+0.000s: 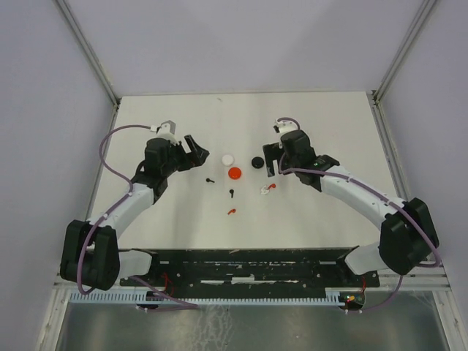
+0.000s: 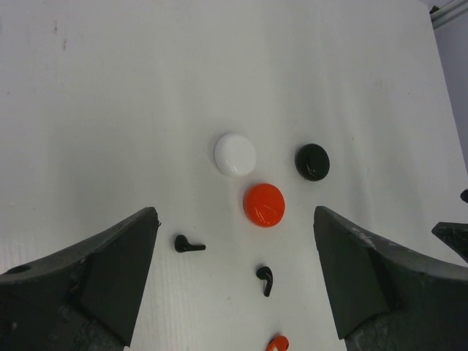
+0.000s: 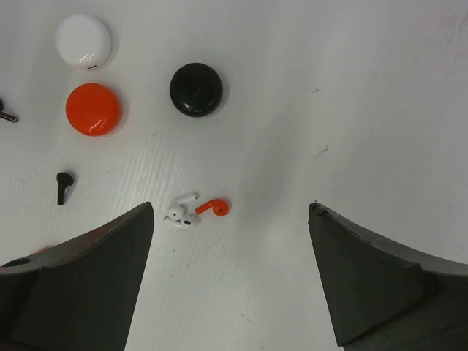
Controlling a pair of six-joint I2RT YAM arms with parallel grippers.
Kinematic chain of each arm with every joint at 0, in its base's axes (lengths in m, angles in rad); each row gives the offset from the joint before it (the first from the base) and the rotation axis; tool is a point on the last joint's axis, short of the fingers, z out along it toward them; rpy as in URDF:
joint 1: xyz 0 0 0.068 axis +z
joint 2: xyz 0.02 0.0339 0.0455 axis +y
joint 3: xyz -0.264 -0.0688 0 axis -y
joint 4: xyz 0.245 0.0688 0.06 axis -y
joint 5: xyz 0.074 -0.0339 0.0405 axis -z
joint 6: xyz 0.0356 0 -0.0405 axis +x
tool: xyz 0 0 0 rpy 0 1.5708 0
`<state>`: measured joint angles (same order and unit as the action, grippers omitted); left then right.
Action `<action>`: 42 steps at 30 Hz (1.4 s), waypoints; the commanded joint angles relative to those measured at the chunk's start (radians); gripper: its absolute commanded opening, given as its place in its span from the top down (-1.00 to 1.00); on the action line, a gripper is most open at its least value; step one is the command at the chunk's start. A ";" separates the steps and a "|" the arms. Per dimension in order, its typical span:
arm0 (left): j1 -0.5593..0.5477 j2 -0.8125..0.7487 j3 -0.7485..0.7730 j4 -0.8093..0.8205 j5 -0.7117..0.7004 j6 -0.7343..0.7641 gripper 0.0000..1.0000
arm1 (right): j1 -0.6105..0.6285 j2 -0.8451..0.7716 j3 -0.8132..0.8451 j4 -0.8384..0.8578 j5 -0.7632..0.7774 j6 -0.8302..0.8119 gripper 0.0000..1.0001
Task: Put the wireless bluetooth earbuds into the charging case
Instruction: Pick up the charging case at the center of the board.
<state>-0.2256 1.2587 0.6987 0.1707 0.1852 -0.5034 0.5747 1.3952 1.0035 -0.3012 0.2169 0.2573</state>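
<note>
Three round closed charging cases lie mid-table: white (image 1: 227, 158), red (image 1: 235, 173) and black (image 1: 257, 162). Two black earbuds (image 1: 210, 179) (image 1: 231, 194) and a red earbud (image 1: 231, 212) lie in front of them. Two white earbuds with a second red one (image 1: 267, 189) lie together to the right. My left gripper (image 1: 199, 152) is open and empty, left of the cases. The left wrist view shows the black earbuds (image 2: 189, 245) (image 2: 265, 280) between its fingers. My right gripper (image 1: 271, 162) is open and empty, above the white earbuds (image 3: 183, 213) and red earbud (image 3: 214, 208).
The white tabletop (image 1: 329, 124) is bounded by grey walls with metal frame posts at the back corners. A black mounting rail (image 1: 241, 267) runs along the near edge between the arm bases.
</note>
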 commanded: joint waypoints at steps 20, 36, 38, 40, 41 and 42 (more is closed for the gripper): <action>-0.018 -0.025 0.070 -0.116 -0.121 0.076 -0.83 | 0.106 0.563 0.460 0.050 -0.292 0.067 -0.88; -0.017 -0.009 0.072 -0.115 -0.133 0.075 -0.82 | 0.127 0.698 0.505 0.063 -0.351 0.106 -0.88; -0.017 -0.008 0.073 -0.117 -0.136 0.078 -0.82 | 0.140 0.692 0.488 0.073 -0.353 0.114 -0.88; -0.017 -0.008 0.074 -0.120 -0.141 0.080 -0.83 | 0.156 0.687 0.471 0.085 -0.357 0.121 -0.88; -0.017 -0.009 0.074 -0.121 -0.143 0.081 -0.82 | 0.163 0.687 0.465 0.086 -0.357 0.123 -0.87; -0.017 -0.010 0.074 -0.123 -0.145 0.081 -0.83 | 0.171 0.686 0.461 0.088 -0.355 0.127 -0.87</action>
<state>-0.2436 1.2545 0.7280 0.0387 0.0605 -0.4629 0.7097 2.0941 1.4788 -0.2646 -0.1200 0.3595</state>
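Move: About 16 cm to the right hand's left, 4 cm ahead and 13 cm below lies the red case. The black case is nearer, some 8 cm left and 9 cm ahead; the white case is around 19 cm left and 10 cm ahead; the white and orange earbuds lie some 4 cm left and 2 cm back, all on the board. From the left hand, the red case is roughly 11 cm right, 1 cm ahead and 14 cm below. Sweeping left about 17 cm and sinking some 11, the right hand passes the black case on its near side and comes down over the red case, bowing slightly forward, then easing back. Its fingers stay wide open, tipping down some 20 degrees and turning counter-clockwise, to either side of the case without visible contact. The left hand drifts about 2 cm left and down, open and empty. ##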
